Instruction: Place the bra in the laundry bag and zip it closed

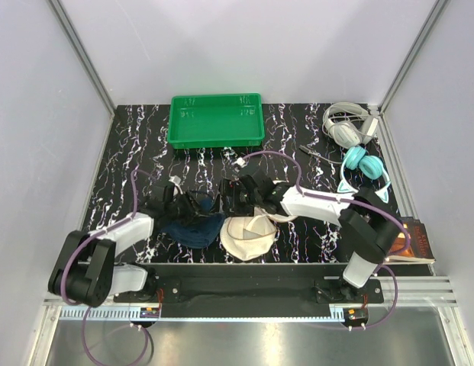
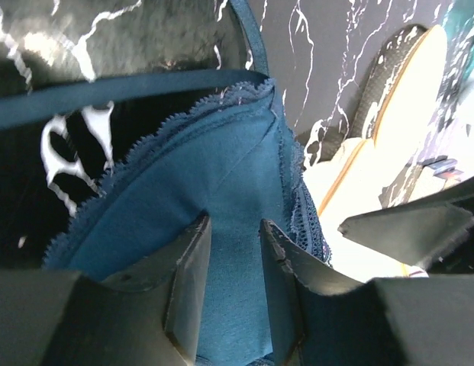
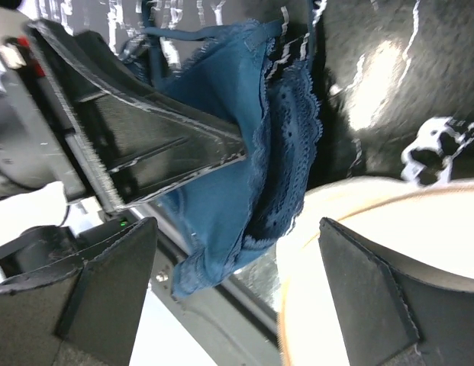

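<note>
The dark navy-blue bra (image 1: 192, 227) lies bunched on the table, just left of the cream laundry bag (image 1: 248, 236). My left gripper (image 1: 195, 207) is shut on the bra; in the left wrist view its blue cup (image 2: 221, 175) fills the narrow gap of the left gripper (image 2: 234, 221). The laundry bag (image 2: 374, 171) shows to the right there. My right gripper (image 1: 227, 200) hovers between bra and bag. In the right wrist view the right gripper (image 3: 237, 229) stands open, the bra's (image 3: 221, 191) lace edge hanging between its fingers and the laundry bag (image 3: 420, 221) under the right finger.
A green plastic tray (image 1: 216, 139) stands at the back centre. Grey headphones (image 1: 345, 126) and teal headphones (image 1: 364, 164) lie at the back right. A book (image 1: 417, 244) sits at the right edge beside the right arm's base.
</note>
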### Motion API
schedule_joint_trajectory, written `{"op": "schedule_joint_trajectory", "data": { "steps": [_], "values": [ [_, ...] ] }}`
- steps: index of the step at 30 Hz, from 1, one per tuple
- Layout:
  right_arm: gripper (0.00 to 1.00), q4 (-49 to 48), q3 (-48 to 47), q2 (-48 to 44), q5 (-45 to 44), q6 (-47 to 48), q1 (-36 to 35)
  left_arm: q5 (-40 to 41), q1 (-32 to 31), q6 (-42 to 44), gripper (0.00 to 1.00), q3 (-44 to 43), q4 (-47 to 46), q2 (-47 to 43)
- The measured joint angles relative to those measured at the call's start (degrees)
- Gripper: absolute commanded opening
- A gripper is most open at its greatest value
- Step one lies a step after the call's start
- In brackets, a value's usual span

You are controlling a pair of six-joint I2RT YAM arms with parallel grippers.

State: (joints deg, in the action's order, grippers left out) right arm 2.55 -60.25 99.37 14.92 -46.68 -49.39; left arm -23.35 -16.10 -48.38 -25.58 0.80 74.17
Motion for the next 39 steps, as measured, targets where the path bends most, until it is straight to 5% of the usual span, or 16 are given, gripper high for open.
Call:
{"op": "schedule_joint_trajectory", "data": {
  "steps": [7, 14, 19, 32, 39],
  "values": [
    [0.94, 0.3, 2.6, -5.5, -4.1, -5.4, -2.5, 3.1, 0.0, -3.0, 0.64, 3.7, 0.7, -9.3],
    [0.73, 0.3, 3.2, -5.8, -8.1, -10.8, -6.7, 10.4, 0.0, -2.2, 0.75, 2.5, 9.5, -24.2],
    [0.72, 0.2, 3.7, -4.8, -10.4, -14.6, -7.5, 15.6, 0.0, 0.8, 0.78, -2.9, 18.1, -31.8],
    [0.71, -3.6, 4.2, 1.6, -10.9, -19.0, -8.4, 21.6, 0.3, 6.5, 0.98, -10.1, 30.9, -35.5],
    [0.52, -6.3, 1.4, 7.1, -11.0, -18.9, -8.4, 23.7, 1.6, 6.6, 0.99, -11.9, 35.1, -35.0]
  ]
}}
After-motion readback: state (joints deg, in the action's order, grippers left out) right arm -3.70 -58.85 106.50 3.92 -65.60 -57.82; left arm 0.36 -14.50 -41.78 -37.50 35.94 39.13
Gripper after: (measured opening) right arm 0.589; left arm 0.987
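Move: The bra is spread on the table, with its middle about 7 cm back from the right hand, 8 cm to its left and 6 cm below; its nearer right-hand edge is only some 3 cm back and 3 cm left. The open laundry bag's body lies about 9 cm back and 6 cm right of that hand, the bag's round lid level with it and some 14 cm right, both about 7 cm below. From the left hand, low over the cloth, the bra's middle is about 4 cm back, 2 cm left and 2 cm below. The left hand clears the bra, rising about 12 cm while moving some 8 cm to its left, its fingers spreading from part-open to wide and its wrist tilting up to point less steeply down. The right hand first draws back with a slight rise, then sinks about 6 cm and eases left onto the bra's right edge beside the bag, turning some 10 degrees clockwise and narrowing its fingers on either side of the cloth, still well short of shut. ##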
